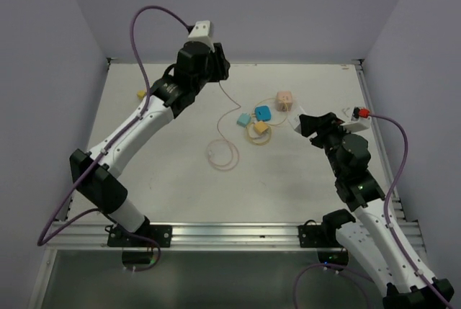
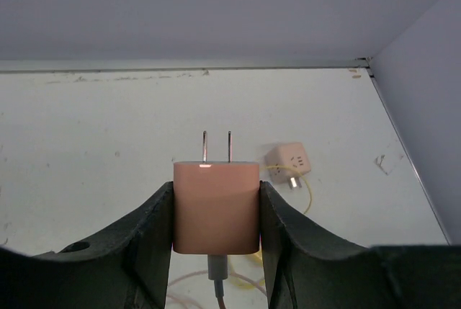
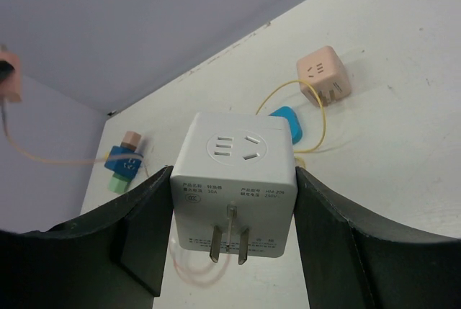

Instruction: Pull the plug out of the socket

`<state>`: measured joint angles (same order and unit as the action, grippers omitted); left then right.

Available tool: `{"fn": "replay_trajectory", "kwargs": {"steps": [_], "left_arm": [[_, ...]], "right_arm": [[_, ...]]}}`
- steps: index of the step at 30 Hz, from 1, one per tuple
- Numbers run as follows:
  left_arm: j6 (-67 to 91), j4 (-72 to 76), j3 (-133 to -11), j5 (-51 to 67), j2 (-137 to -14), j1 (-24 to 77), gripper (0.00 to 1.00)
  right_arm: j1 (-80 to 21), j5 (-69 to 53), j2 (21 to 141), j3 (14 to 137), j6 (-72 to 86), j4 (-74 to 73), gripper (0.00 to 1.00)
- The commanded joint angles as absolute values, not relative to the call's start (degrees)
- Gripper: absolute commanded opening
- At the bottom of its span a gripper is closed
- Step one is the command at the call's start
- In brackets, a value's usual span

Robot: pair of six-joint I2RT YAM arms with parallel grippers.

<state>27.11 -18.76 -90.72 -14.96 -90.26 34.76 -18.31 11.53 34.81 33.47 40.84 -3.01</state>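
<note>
My left gripper [image 2: 216, 195] is shut on a pink plug [image 2: 216, 208], whose two bare metal prongs [image 2: 217, 146] point away from me, free of any socket. A cable hangs from the plug's rear. My right gripper [image 3: 234, 183] is shut on a white cube socket [image 3: 236, 179], with empty outlet holes on top and its own prongs facing the camera. In the top view the left gripper [image 1: 216, 68] is raised at the back centre and the right gripper [image 1: 305, 123] is held at mid right, well apart. The pink cable [image 1: 222, 153] trails down to a loop on the table.
A pink cube socket [image 1: 285, 99], a blue cube [image 1: 262, 113], a teal plug [image 1: 244, 119] and a yellow cube [image 1: 260, 128] with a yellow cable lie between the grippers. A small yellow piece [image 1: 142, 94] sits far left. A white and red part [image 1: 358, 113] is fixed to my right arm.
</note>
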Motion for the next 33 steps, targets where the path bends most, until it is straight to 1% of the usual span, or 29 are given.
{"fn": "replay_trajectory", "kwargs": {"steps": [1,3,5,8,12,15,20,24,28,29,31,32,33], "left_arm": [[22.8,-22.9,-106.0,-12.4,-96.7,34.4,0.00],[22.5,-24.1,-112.3,-11.8,-100.3,34.4,0.00],[22.6,-23.4,-112.9,-11.3,-101.2,34.4,0.00],[23.0,-20.0,-108.3,-11.3,-100.6,34.3,0.00],[24.4,-13.6,-97.5,-10.0,-99.6,34.4,0.00],[25.2,-10.5,-92.2,-8.6,-100.5,34.4,0.00],[25.4,-6.9,-88.0,-6.5,-104.5,34.4,0.00],[25.5,-4.3,-87.1,-4.4,-110.5,34.5,0.00],[24.4,-3.1,-88.4,-3.5,-116.0,35.2,0.10],[24.3,-2.8,-88.8,-3.3,-117.8,35.5,0.18],[23.6,-2.4,-89.6,-2.8,-119.1,35.9,0.29],[23.5,-2.2,-90.0,-2.8,-119.8,36.5,0.38],[23.3,-1.9,-90.2,-2.8,-120.0,36.6,0.43]], "right_arm": [[-18.1,13.6,33.9,33.7,39.2,-3.8,0.00],[-18.1,14.0,33.5,33.6,38.8,-4.0,0.00],[-18.0,14.5,33.3,33.6,38.3,-3.9,0.00],[-18.1,14.6,33.4,33.5,37.7,-3.9,0.00],[-18.0,14.5,33.4,33.0,37.4,-4.0,0.00],[-18.0,14.7,33.4,33.0,37.2,-4.1,0.00],[-18.0,15.2,32.9,33.1,36.2,-5.4,0.00],[-18.1,16.1,32.9,32.5,35.4,-6.0,0.00],[-18.0,16.6,33.6,32.0,34.6,-6.3,0.00],[-18.0,17.0,33.9,31.9,34.1,-6.3,0.00],[-18.0,17.4,34.3,31.7,33.4,-6.3,0.00],[-18.1,17.8,35.1,31.7,32.8,-6.4,0.00],[-18.0,18.2,35.5,31.9,32.5,-6.5,0.00]]}}
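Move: The teal plug, beside which the left hand's pink plug is taken, lies low on the table, roughly 5 cm ahead, 6 cm right and 31 cm below the left hand. The blue plug is about 8 cm ahead and 12 cm right, the yellow plug 2 cm ahead and 11 cm right, and the pink socket 13 cm ahead and 20 cm right, all on the table too. From the right hand, the teal plug is some 18 cm ahead, 14 cm left and 26 cm below. The pink plug, still pinched in the left fingers with its cable hanging, first rises some 6 cm and goes a little forward, then is brought down fast by about 30 cm and drifts right, towards the teal plug, its prongs tipping down about 25 degrees. The white socket stays gripped by the right hand, which sinks about 4 cm and rolls slightly, left side dropping. ##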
